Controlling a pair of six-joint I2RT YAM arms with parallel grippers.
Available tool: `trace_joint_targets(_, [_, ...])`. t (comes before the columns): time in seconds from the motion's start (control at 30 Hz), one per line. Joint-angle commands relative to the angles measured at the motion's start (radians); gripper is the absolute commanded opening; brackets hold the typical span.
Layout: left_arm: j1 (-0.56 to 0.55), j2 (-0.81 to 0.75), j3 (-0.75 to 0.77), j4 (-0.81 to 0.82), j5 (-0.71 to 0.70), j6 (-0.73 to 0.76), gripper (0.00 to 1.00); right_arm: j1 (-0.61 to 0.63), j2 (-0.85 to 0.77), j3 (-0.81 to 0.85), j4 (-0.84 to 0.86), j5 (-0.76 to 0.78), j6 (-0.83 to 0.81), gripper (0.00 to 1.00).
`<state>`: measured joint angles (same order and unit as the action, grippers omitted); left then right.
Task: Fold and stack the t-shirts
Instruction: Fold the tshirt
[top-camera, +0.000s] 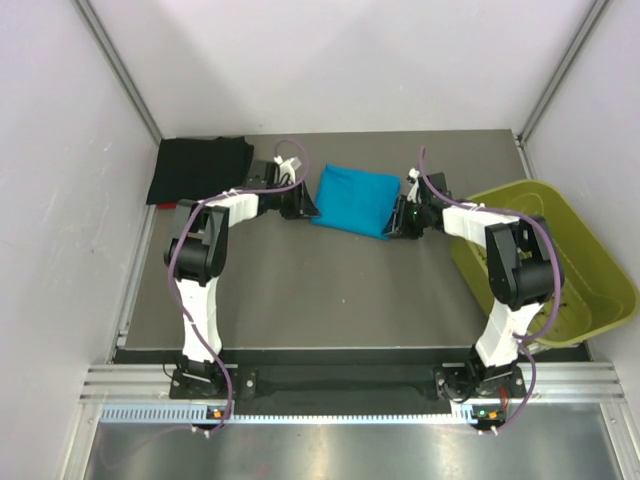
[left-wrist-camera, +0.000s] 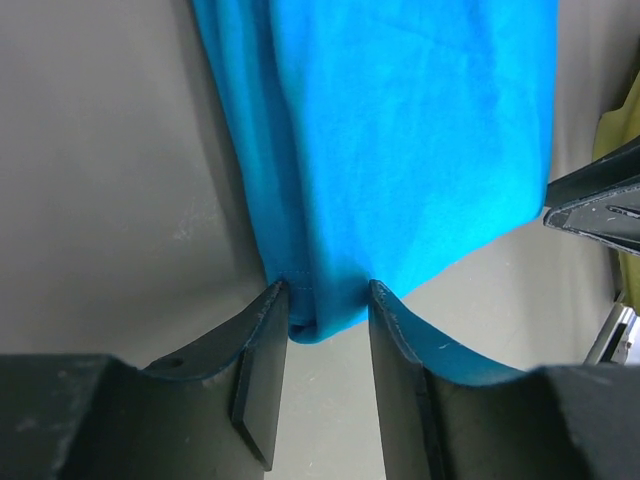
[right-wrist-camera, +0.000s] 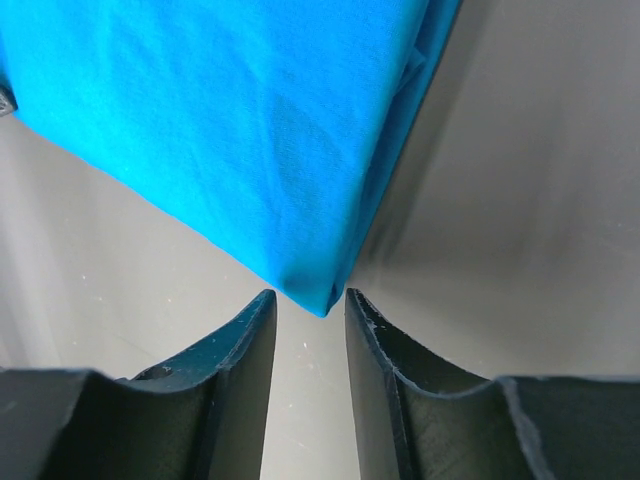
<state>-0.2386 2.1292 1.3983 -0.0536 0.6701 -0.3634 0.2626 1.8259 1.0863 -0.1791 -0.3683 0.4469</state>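
Note:
A folded teal-blue t-shirt (top-camera: 355, 200) lies on the grey table, at its far middle. A folded black t-shirt (top-camera: 198, 168) lies at the far left corner. My left gripper (top-camera: 305, 203) sits low at the teal shirt's left edge. In the left wrist view the jaws (left-wrist-camera: 325, 295) stand apart, and a hemmed corner of the teal shirt (left-wrist-camera: 400, 130) reaches in between the tips without being pinched. My right gripper (top-camera: 398, 218) is at the shirt's right edge. Its jaws (right-wrist-camera: 308, 298) are open, with the corner of the teal shirt (right-wrist-camera: 230, 130) just at the gap.
A yellow-green plastic bin (top-camera: 590, 270) stands on the right, tilted over the table's edge beside the right arm. White walls with metal framing close in the table on three sides. Bare grey tabletop (top-camera: 320, 290) lies between the shirt and the arm bases.

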Motion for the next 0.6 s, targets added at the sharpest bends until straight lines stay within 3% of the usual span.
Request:
trace_joint_targets(0.0, [-0.007,-0.009,-0.008,0.044,0.034,0.018,0.42,0.017,-0.011,0.007,0.041,-0.004,-0.005,0.34])
trace_joint_targets(0.03, [-0.008,-0.009,-0.016,0.046,0.039,0.011,0.40,0.017,-0.008,0.006,0.044,-0.006,-0.005,0.34])
trace_joint_targets(0.13, [-0.008,-0.006,-0.027,0.087,0.055,-0.009,0.14,0.017,-0.001,0.007,0.044,-0.011,-0.011,0.30])
trace_joint_targets(0.2, [-0.008,-0.005,-0.030,0.087,0.054,-0.019,0.00,0.018,0.004,0.011,0.041,-0.021,-0.023,0.17])
trace_joint_targets(0.3, [-0.005,-0.034,-0.059,0.058,0.001,-0.035,0.00,0.020,0.003,0.015,0.035,-0.044,-0.048,0.00])
trace_joint_targets(0.57, [-0.005,-0.187,-0.231,-0.067,-0.087,-0.103,0.00,0.066,-0.086,-0.026,-0.028,-0.031,-0.120,0.00])
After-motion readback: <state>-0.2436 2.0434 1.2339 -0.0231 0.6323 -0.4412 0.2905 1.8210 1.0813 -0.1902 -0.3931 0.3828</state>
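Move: Just off the left fingertips, roughly 1 cm to the right and 1 cm below, is the blue t-shirt's near left corner; its near right corner sits some 1 cm below the right hand, level with it otherwise. The folded t-shirt's middle is about 3 cm ahead and 10 cm right of the left hand. The black stack lies about 10 cm ahead and 27 cm left of the left hand; the green bin, 8 cm back and 36 cm right of the right hand. Closing both grippers nearly on the spot, each hand pinches its own near corner of the folded t-shirt. The left then draws its corner back towards the base, about 3.5 cm in all and sinking some 1 cm, with its fingers tipping slightly further down; the right eases about 1 cm back and 1 cm left, turning about 5 degrees counter-clockwise. ##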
